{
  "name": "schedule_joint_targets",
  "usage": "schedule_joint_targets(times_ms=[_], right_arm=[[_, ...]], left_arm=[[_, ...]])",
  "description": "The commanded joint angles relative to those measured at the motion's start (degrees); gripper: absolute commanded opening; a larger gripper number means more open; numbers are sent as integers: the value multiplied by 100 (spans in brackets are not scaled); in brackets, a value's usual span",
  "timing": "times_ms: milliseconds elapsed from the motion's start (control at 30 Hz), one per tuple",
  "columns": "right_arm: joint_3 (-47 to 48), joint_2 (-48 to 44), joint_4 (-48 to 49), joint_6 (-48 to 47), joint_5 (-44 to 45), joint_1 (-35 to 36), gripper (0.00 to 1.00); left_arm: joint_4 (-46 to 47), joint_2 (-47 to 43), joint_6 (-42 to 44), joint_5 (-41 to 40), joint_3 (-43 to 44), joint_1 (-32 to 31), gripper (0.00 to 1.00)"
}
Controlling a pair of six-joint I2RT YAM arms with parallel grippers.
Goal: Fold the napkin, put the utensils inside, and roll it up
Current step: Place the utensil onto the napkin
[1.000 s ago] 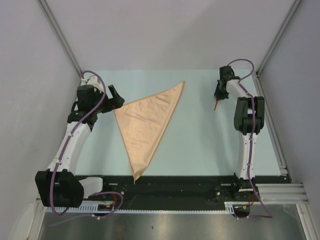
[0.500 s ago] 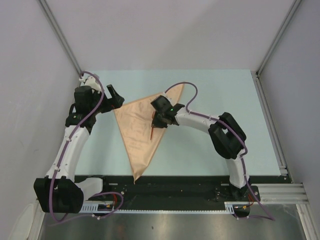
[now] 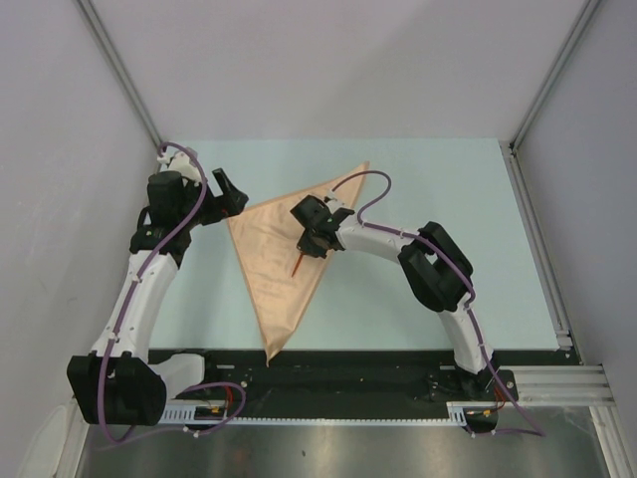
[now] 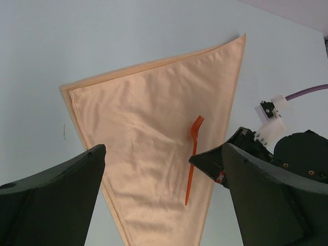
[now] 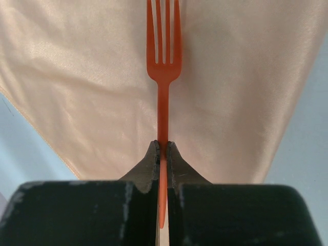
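The peach-orange napkin lies flat on the table, folded into a triangle with its long tip toward the near edge. My right gripper hangs over the napkin's right half, shut on the handle of a red-orange plastic fork, the only one of the utensils in view. In the right wrist view the fork runs straight out from the shut gripper, tines forward, over the napkin. My left gripper stands open and empty by the napkin's left corner. Its wrist view shows the napkin and the fork.
The pale blue table is closed in by grey walls at the left, back and right. A metal rail runs along its right side. The right arm's purple cable loops above the napkin's far tip.
My right arm has swung from the table's far right to above the napkin, carrying the fork, then edged a little further left. The left arm has stayed put.
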Motion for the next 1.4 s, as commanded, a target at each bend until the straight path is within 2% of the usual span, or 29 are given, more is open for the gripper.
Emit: schedule_joint_targets(times_ms=[0, 500, 633, 733, 867, 967, 1067, 1200, 1367], right_arm=[[231, 5, -316, 225, 582, 25, 0], [161, 119, -396, 155, 732, -28, 0], [161, 189, -273, -30, 487, -72, 0], [143, 207, -88, -109, 144, -116, 9], [117, 190, -106, -127, 29, -142, 34], [64, 93, -141, -109, 46, -134, 44], [55, -30, -123, -170, 29, -134, 46], [-41, -555, 43, -704, 72, -125, 47], [-787, -1304, 1000, -1628, -199, -765, 47]], left_arm=[[167, -176, -72, 173, -12, 47, 100], [175, -158, -72, 199, -12, 47, 100], [167, -140, -80, 208, -12, 47, 100], [167, -132, -80, 208, -12, 47, 100], [158, -123, -80, 199, -4, 47, 100], [149, -114, -80, 199, 5, 47, 100], [149, -105, -80, 190, 5, 47, 100], [140, -96, -72, 164, 5, 47, 100], [140, -96, -45, 111, -3, 47, 100]])
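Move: The right fingers hold the fork by mid-shaft, tines pointing away from the robot, with the napkin about 1 cm below. The middle of the folded napkin lies roughly 4 cm to this hand's left and 2 cm farther out; the napkin's near corner is some 30 cm back and 7 cm left of the hand. From the idle left hand, the napkin's middle lies about 15 cm right, 2 cm ahead and 21 cm below. Slowly rightward by nearly 2 cm and down about 1 cm, the right hand settles the fork towards the napkin surface. Almost at its lowest, its fingers open to about half and let go of the fork, while the hand eases a little back left; then it lifts about 2 cm off the fork, beginning to drift right again. ##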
